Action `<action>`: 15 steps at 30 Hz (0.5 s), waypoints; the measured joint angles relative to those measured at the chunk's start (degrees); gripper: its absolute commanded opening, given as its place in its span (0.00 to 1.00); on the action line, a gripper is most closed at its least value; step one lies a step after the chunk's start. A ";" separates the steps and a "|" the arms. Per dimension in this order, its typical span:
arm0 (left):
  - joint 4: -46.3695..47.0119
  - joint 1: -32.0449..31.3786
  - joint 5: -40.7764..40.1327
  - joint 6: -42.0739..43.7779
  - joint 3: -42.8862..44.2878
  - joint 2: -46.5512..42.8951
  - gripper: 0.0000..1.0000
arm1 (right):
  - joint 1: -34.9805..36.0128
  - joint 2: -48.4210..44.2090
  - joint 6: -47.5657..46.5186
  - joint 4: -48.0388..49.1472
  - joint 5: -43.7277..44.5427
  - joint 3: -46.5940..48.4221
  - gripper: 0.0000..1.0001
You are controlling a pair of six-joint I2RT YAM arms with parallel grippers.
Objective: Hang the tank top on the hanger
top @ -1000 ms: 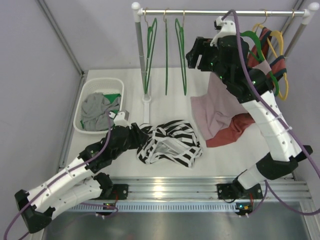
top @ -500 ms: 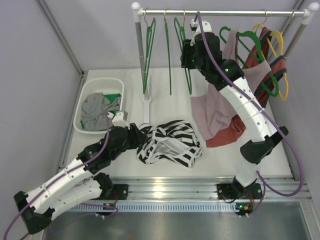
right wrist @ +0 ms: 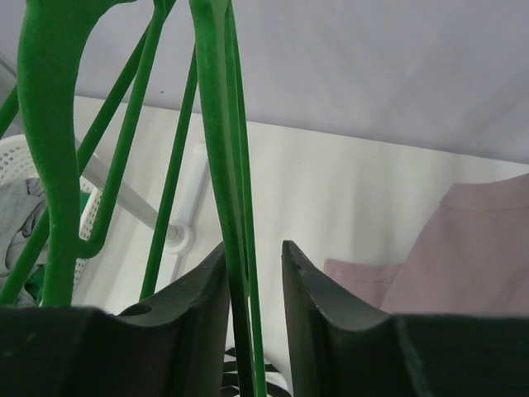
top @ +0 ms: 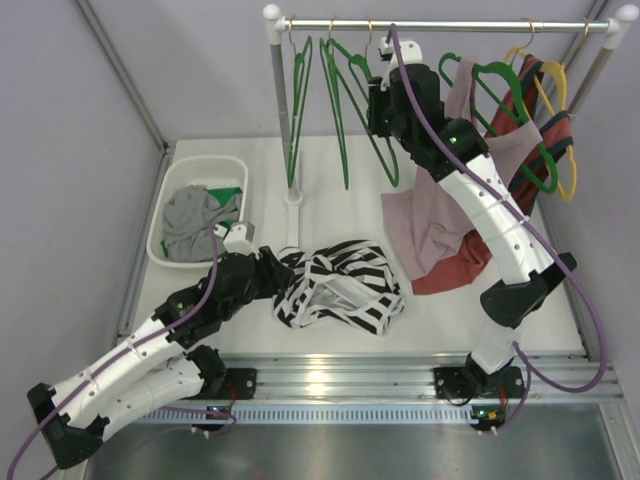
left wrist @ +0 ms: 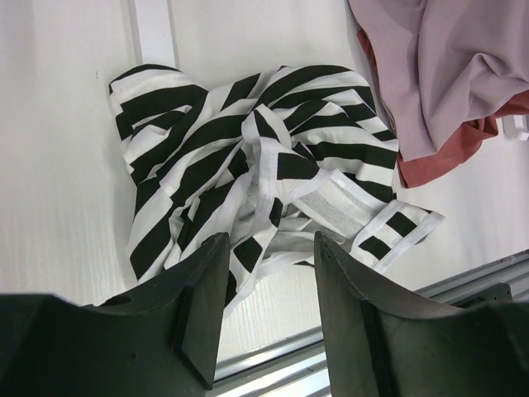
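The black and white striped tank top (top: 345,285) lies crumpled on the white table, also seen in the left wrist view (left wrist: 248,157). My left gripper (top: 275,268) hovers at its left edge, open (left wrist: 269,236), with only fabric and table below the gap. The green hanger (top: 387,160) hangs from the rail, tilted. My right gripper (top: 380,108) is up at it. In the right wrist view the hanger's bars (right wrist: 219,149) pass between the jaws (right wrist: 252,248), against the left finger, with a gap to the right finger.
Other green hangers (top: 297,110) hang on the rail (top: 440,25) to the left. A pink top (top: 430,215), a rust garment (top: 465,265) and a yellow hanger (top: 560,100) hang at the right. A white basket (top: 235,165) with a grey garment (top: 190,220) stands back left.
My right arm shifted slightly left at the green hanger, and its jaws narrowed around the bars. The hangers now hang tilted. The left arm has not moved.
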 measured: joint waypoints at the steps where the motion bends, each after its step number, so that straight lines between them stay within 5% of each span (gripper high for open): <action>1: 0.00 0.00 0.00 0.02 0.00 0.00 0.50 | 0.00 0.00 -0.20 0.07 0.00 0.00 0.27; 9: -0.02 0.00 0.00 0.00 0.00 0.00 0.50 | 0.26 -0.02 -1.73 0.68 0.04 0.00 0.02; 15: 0.00 0.00 0.00 0.00 0.00 0.02 0.50 | 0.26 -0.02 -2.91 0.85 0.92 0.00 0.00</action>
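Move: The right-hand one of the three green hangers hangs in the right hand's open gap, its upper frame about 1 cm left of the midpoint and roughly level with the pads. The middle hanger is about 8 cm to that hand's left and the left hanger some 15 cm, both about level; the pink tank top hangs about 20 cm right, 5 cm back and 10 cm lower. From the left hand, the right-hand hanger is about 23 cm ahead, 17 cm right and 22 cm up. The right hand stays where it is under the rail, drifting less than 1 cm, while its fingers close from about a third open to shut and pinch the upper frame of the right-hand green hanger from its two sides. The wrist barely turns, only a couple of degrees, with the fingers still pointing forward and slightly down as the grip takes hold. ##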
